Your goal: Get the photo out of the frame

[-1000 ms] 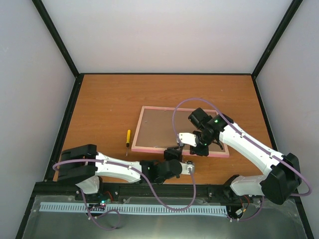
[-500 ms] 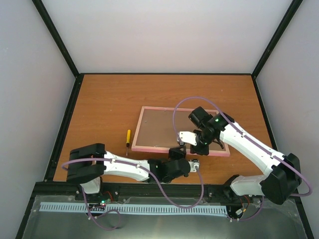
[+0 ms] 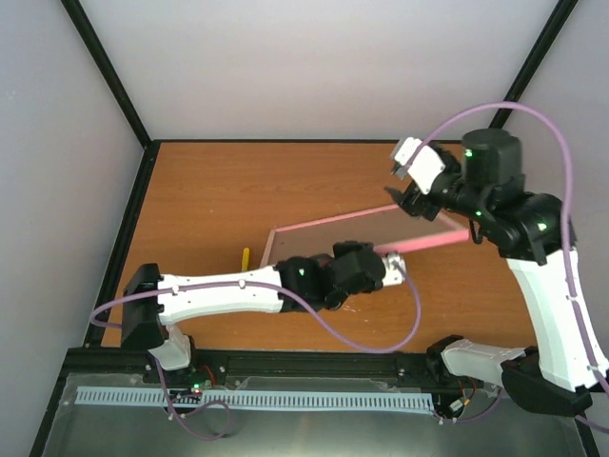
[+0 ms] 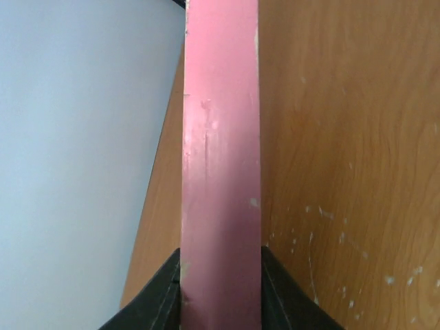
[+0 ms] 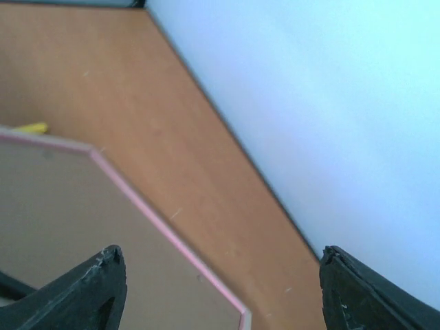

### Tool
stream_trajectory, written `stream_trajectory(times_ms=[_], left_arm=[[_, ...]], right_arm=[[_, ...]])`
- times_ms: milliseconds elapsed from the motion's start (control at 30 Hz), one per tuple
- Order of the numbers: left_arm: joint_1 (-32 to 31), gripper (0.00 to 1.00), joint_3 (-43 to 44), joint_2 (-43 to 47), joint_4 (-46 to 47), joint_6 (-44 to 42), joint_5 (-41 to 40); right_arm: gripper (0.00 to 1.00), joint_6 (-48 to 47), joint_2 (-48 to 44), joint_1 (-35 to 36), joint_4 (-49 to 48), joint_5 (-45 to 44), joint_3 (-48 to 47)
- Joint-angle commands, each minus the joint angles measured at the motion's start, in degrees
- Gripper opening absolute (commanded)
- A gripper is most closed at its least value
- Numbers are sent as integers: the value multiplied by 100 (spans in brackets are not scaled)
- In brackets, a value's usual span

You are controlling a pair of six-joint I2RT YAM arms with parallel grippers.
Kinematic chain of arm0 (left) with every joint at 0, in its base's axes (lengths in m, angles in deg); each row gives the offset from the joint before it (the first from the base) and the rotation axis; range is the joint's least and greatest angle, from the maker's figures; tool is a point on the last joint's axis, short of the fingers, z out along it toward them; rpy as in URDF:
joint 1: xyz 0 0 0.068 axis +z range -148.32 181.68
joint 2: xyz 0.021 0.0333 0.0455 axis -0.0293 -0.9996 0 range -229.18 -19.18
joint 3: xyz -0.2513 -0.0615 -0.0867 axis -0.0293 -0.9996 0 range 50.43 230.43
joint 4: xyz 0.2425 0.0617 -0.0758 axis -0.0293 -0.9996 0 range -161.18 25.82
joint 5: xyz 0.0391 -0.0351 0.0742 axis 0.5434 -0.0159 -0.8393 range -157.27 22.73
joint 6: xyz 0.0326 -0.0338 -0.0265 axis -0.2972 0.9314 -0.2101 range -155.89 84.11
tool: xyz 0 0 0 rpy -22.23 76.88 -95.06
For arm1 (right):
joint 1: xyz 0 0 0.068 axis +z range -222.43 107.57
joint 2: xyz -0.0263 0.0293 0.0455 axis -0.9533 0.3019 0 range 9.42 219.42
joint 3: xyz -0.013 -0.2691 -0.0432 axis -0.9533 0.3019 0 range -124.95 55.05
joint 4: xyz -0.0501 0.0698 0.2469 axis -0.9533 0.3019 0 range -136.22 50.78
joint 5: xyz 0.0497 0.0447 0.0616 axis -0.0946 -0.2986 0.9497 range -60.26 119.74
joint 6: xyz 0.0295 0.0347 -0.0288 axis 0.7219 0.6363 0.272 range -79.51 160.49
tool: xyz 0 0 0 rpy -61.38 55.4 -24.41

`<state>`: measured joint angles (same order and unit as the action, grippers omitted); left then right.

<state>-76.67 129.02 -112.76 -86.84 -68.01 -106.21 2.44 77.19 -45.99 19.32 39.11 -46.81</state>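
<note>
The frame (image 3: 433, 239), thin and pink-edged, is tilted with its right side lifted off the table and its left end low. Its brown back (image 3: 352, 230) faces up, so the photo is hidden. My left gripper (image 3: 388, 261) is shut on the raised near edge. In the left wrist view the pink edge (image 4: 221, 137) runs up between the black fingers (image 4: 161, 295) of the left gripper (image 4: 221, 278). My right gripper (image 3: 411, 195) hangs wide open above the far right corner, touching nothing. In the right wrist view, the right gripper (image 5: 223, 289) is above the frame's corner (image 5: 242, 316) and brown back (image 5: 69, 227).
A yellow screwdriver (image 3: 245, 262) lies on the wooden table (image 3: 209, 200) left of the frame; its handle shows as a yellow bit (image 5: 31, 128) in the right wrist view. Pale walls with black posts close in the table on three sides.
The frame lay flat; now its right side is raised in the left gripper, whose arm has stretched forward. The right gripper has opened, let go and risen to the far right.
</note>
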Motion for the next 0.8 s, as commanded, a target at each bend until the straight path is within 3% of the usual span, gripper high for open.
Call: stream_trajectory(times_ms=[0,233,433,600,767], left_arm=[[231,5,1617,182,-986,1092,219],[1187,1,3703,-297,-2772,2559,1718],[2293,1,4390,-491,-3105,3654,3384],[3642,1,4090,-495,-2618,4968,5436],[4548,1,2884,-427,-1422,5832,6767]], right_arm=[[74,354,-64,-126,-358,-774,-493],[73,488,-75,-169,-695,-1421,-728],[73,495,-88,-174,-757,-1577,-830],[72,585,-26,-198,-828,-1514,-811],[72,536,-45,-237,-912,-1507,-436]])
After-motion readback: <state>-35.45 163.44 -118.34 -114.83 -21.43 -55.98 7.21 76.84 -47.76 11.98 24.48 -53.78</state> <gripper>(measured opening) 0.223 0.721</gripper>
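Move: The left hand already pinches the raised near side of the frame; the frame's middle lies about 8 cm ahead of this hand, 6 cm to its left and 8 cm below. The yellow screwdriver lies on the table roughly 30 cm to the hand's left, 3 cm ahead and 24 cm below. From the empty right hand, the frame's middle is about 2 cm ahead, 6 cm left and 25 cm below. Still pinching the frame, the left hand sweeps up, then 15 cm forward-left, rolling some 70 degrees; right rises. ##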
